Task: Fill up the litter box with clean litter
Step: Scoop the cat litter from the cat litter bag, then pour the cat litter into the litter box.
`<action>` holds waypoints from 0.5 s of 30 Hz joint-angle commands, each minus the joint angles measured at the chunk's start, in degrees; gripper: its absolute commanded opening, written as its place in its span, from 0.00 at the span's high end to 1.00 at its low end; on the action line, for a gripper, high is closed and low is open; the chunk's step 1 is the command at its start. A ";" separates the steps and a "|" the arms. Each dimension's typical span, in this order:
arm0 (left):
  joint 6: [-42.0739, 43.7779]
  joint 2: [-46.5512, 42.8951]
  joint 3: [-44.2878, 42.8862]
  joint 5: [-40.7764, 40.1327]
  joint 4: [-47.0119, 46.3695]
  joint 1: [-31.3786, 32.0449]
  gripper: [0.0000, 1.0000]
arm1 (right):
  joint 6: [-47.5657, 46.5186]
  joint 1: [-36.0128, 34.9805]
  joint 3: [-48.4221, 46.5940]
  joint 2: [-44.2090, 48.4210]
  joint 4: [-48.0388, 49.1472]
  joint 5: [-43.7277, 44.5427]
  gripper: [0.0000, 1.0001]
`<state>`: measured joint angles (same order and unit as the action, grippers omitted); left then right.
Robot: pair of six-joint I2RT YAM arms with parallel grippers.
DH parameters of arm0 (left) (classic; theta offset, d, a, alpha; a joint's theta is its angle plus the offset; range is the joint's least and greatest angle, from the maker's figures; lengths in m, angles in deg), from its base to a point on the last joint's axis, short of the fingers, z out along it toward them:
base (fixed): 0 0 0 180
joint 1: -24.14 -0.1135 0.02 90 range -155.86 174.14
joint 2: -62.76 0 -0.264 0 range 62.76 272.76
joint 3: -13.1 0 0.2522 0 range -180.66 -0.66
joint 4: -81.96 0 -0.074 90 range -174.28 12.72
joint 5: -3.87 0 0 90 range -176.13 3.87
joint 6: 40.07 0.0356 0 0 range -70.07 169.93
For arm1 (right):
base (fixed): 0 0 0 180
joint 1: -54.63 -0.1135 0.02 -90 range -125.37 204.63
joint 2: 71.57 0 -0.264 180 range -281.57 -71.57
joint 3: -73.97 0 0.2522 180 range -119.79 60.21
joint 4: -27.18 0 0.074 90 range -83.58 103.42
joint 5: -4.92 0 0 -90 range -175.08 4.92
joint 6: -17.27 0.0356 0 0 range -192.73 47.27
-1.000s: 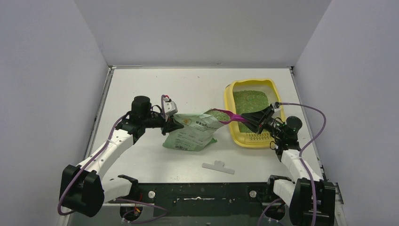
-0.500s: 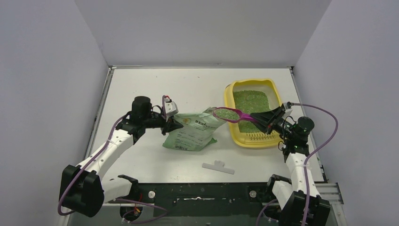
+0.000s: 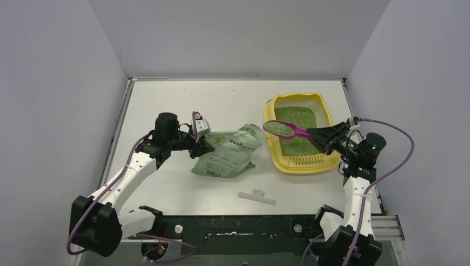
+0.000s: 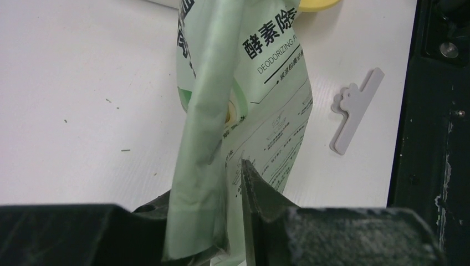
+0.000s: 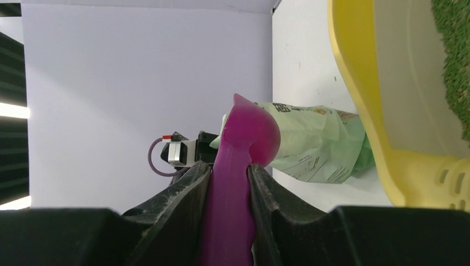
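Note:
The yellow litter box (image 3: 325, 101) stands at the right rear with a bed of green clean litter (image 3: 295, 117) in it; the right wrist view shows its wall (image 5: 354, 83) and the litter (image 5: 451, 55). My right gripper (image 3: 317, 133) (image 5: 230, 166) is shut on the handle of a magenta scoop (image 3: 280, 128) (image 5: 244, 138). The scoop's bowl holds green granules and hovers over the box's left rim. My left gripper (image 3: 201, 145) (image 4: 208, 188) is opening to let go of the folded edge of the light-green bag (image 3: 227, 152) (image 4: 266, 83), which stands at mid-table.
A white bag clip (image 3: 256, 197) (image 4: 354, 111) lies on the table in front of the bag. Grey walls close in the table on three sides. The dark base rail (image 3: 238, 227) runs along the near edge.
My right arm has swung right and drawn the loaded scoop out of the bag's mouth to above the litter box's left rim. The bag's mouth has sagged shut. The left arm has not shifted.

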<state>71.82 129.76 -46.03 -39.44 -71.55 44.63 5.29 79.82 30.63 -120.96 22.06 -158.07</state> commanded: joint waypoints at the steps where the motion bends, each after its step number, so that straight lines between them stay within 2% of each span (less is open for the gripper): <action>1: -0.17 -1.96 -3.18 -1.62 0.89 0.65 0.79 | -6.14 2.95 -6.36 -0.61 -6.04 -0.48 1.00; 5: -0.54 -2.32 -4.17 -4.30 2.83 1.19 0.78 | -7.44 5.60 -8.37 -2.16 -6.92 1.36 1.00; 10: -1.57 -3.30 -5.27 -10.20 4.34 2.02 0.70 | -7.94 9.08 -8.97 -4.12 -6.18 3.45 1.00; 15: -3.50 -4.21 -6.11 -15.66 5.07 2.40 0.55 | -8.67 11.89 -6.97 -5.40 -5.84 6.46 1.00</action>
<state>70.16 127.58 -48.85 -50.08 -67.00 46.58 -2.12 89.85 24.53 -126.20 14.37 -153.85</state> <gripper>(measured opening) 0.403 0.282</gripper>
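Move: Ahead of the right hand, which grips the litter-filled scoop, the litter box's middle lies about 11 cm out, 2 cm to the right and 21 cm below. The litter bag is some 28 cm to that hand's left, level with it fore and aft, 17 cm lower. From the left hand, the bag's middle is about 9 cm right, 2 cm ahead and 9 cm down; the clip lies 14 cm back, 19 cm right, 16 cm down. Sweeping right about 6 cm and forward about 3, the right hand carries the loaded scoop away from the bag over the litter box, rising slightly, then sinking back to its starting height, and swings clockwise some 15 degrees with its grip kept. Meanwhile the left hand spreads its already loosening fingers further at the bag's edge, easing left, forward and up a centimetre or so. ##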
